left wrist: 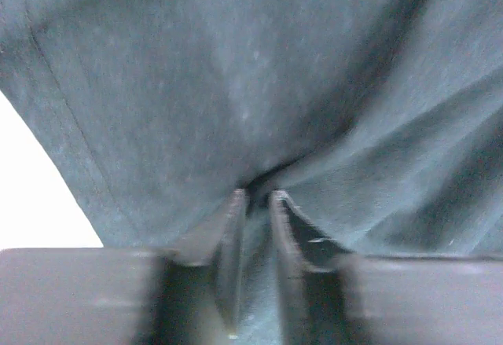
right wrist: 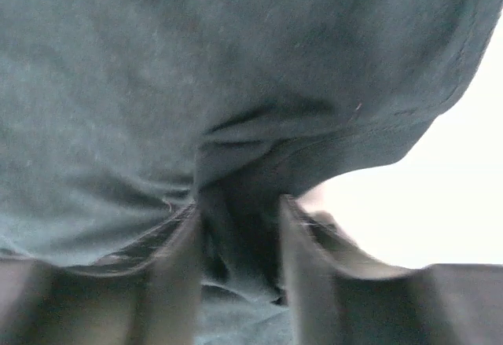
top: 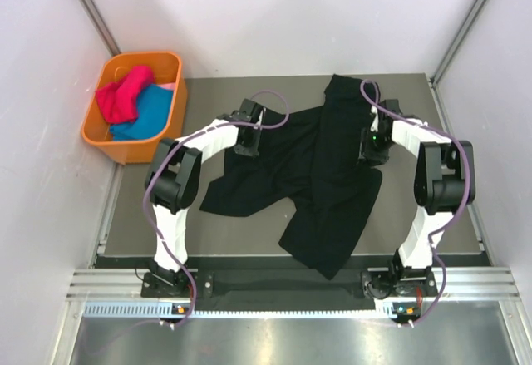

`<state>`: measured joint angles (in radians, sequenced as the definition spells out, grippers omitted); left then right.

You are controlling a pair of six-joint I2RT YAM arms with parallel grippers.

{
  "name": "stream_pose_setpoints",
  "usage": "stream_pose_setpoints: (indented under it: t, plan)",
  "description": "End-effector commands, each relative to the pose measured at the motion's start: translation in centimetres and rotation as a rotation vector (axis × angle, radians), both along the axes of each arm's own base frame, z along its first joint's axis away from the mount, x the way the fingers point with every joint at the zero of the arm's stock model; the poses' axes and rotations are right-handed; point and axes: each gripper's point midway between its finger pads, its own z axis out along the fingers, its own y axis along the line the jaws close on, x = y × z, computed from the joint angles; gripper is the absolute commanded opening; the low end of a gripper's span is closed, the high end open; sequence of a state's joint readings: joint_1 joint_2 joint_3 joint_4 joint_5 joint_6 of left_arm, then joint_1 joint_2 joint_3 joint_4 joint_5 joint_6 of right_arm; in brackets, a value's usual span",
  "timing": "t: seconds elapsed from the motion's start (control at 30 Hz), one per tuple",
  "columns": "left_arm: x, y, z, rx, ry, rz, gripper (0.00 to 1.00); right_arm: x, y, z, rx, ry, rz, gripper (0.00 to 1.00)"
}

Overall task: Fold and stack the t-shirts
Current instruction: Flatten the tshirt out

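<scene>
A large black t-shirt (top: 324,182) lies crumpled across the grey table, one end trailing toward the near edge. My left gripper (top: 248,145) is down at its left sleeve side. In the left wrist view the gripper (left wrist: 258,196) has its jaws pinched close on a fold of the black cloth (left wrist: 236,86). My right gripper (top: 371,150) is at the shirt's right side. In the right wrist view that gripper (right wrist: 240,203) is still closing on a loose fold of black cloth (right wrist: 196,70) between the jaws. A magenta-pink t-shirt (top: 125,95) and a teal-blue t-shirt (top: 143,122) lie in the basket.
An orange plastic basket (top: 177,103) stands at the table's back left corner. White walls close in on both sides. The metal rail with the arm bases (top: 283,283) runs along the near edge.
</scene>
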<state>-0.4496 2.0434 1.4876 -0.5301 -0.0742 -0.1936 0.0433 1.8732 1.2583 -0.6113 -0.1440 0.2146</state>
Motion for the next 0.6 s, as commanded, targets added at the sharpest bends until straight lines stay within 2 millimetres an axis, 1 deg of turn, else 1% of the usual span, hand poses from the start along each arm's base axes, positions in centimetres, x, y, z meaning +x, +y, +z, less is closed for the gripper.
stream_pose_setpoints:
  t: [0.0,0.03,0.1,0.13,0.17,0.2,0.23,0.27,0.3,0.33,0.37,0.4,0.43,0.5,0.53,0.57]
  plan:
    - [0.9,0.4,0.4,0.034,0.005,0.028,0.15,2.1,-0.1,0.6,-0.027,-0.029,-0.015,0.4]
    - [1.4,0.7,0.6,0.051,-0.017,0.046,0.0,2.9,-0.7,1.1,-0.06,-0.046,-0.035,0.26]
    - [2.3,1.1,0.7,0.072,-0.048,0.086,0.0,3.5,-1.6,1.1,-0.113,-0.039,-0.067,0.11]
    - [3.2,1.8,1.3,0.108,-0.085,0.122,0.0,4.5,-2.9,1.9,-0.17,-0.066,-0.121,0.0]
    - [3.7,2.5,1.3,0.145,-0.099,0.156,0.0,5.0,-3.4,2.1,-0.196,-0.077,-0.15,0.0]
    - [4.0,3.1,1.5,0.17,-0.109,0.198,0.0,5.9,-3.9,2.7,-0.207,-0.108,-0.187,0.0]
    - [5.3,3.9,2.3,0.2,-0.149,0.241,0.0,7.0,-4.1,3.5,-0.205,-0.146,-0.218,0.0]
    - [6.0,4.3,2.8,0.204,-0.17,0.265,0.0,8.0,-4.3,3.8,-0.208,-0.175,-0.231,0.0]
    - [7.2,4.8,3.7,0.189,-0.2,0.307,0.0,9.0,-4.6,4.2,-0.221,-0.203,-0.246,0.0]
    - [7.8,5.1,3.6,0.191,-0.213,0.33,0.0,10.8,-5.2,4.7,-0.246,-0.232,-0.271,0.0]
    - [8.6,5.7,4.0,0.2,-0.238,0.363,0.0,11.8,-5.5,4.9,-0.255,-0.247,-0.279,0.0]
    - [9.6,6.3,4.5,0.201,-0.268,0.385,0.0,12.9,-5.6,5.2,-0.262,-0.268,-0.28,0.0]
    - [10.6,6.5,4.2,0.2,-0.289,0.397,0.0,15.2,-5.4,5.5,-0.254,-0.303,-0.268,0.0]
    - [11.7,6.9,4.4,0.209,-0.31,0.407,0.0,17.4,-4.8,5.9,-0.233,-0.341,-0.242,0.0]
    - [12.6,7.2,4.6,0.209,-0.32,0.416,0.0,19.4,-4.5,6.3,-0.221,-0.375,-0.237,0.0]
    - [13.0,7.3,4.8,0.214,-0.327,0.412,0.0,20.2,-4.3,6.6,-0.211,-0.393,-0.232,0.0]
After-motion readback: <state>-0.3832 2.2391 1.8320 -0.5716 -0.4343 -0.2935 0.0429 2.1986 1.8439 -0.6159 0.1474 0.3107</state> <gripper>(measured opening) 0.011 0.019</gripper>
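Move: For each gripper, the black t-shirt's cloth already lies between and just under the half-closed fingers, bunched in a small fold, about 1 cm below the hand point. The shirt's near-left corner is some 18 cm back and 13 cm left of the left hand, and the orange bin about 13 cm ahead and 30 cm left of it. From the right hand, the shirt's near tail lies roughly 35 cm back and 10 cm left, and its far end about 23 cm ahead and 4 cm left. Shut both grippers on the folds of t-shirt between their fingers, then drag the cloth forward, away from the bases: about 10 cm with the left, 16 cm with the right, gathering speed. Let the hands spread outward some 5 cm each and rise slightly, fingertips swinging forward and out, left wrist turning counter-clockwise and right wrist clockwise. ##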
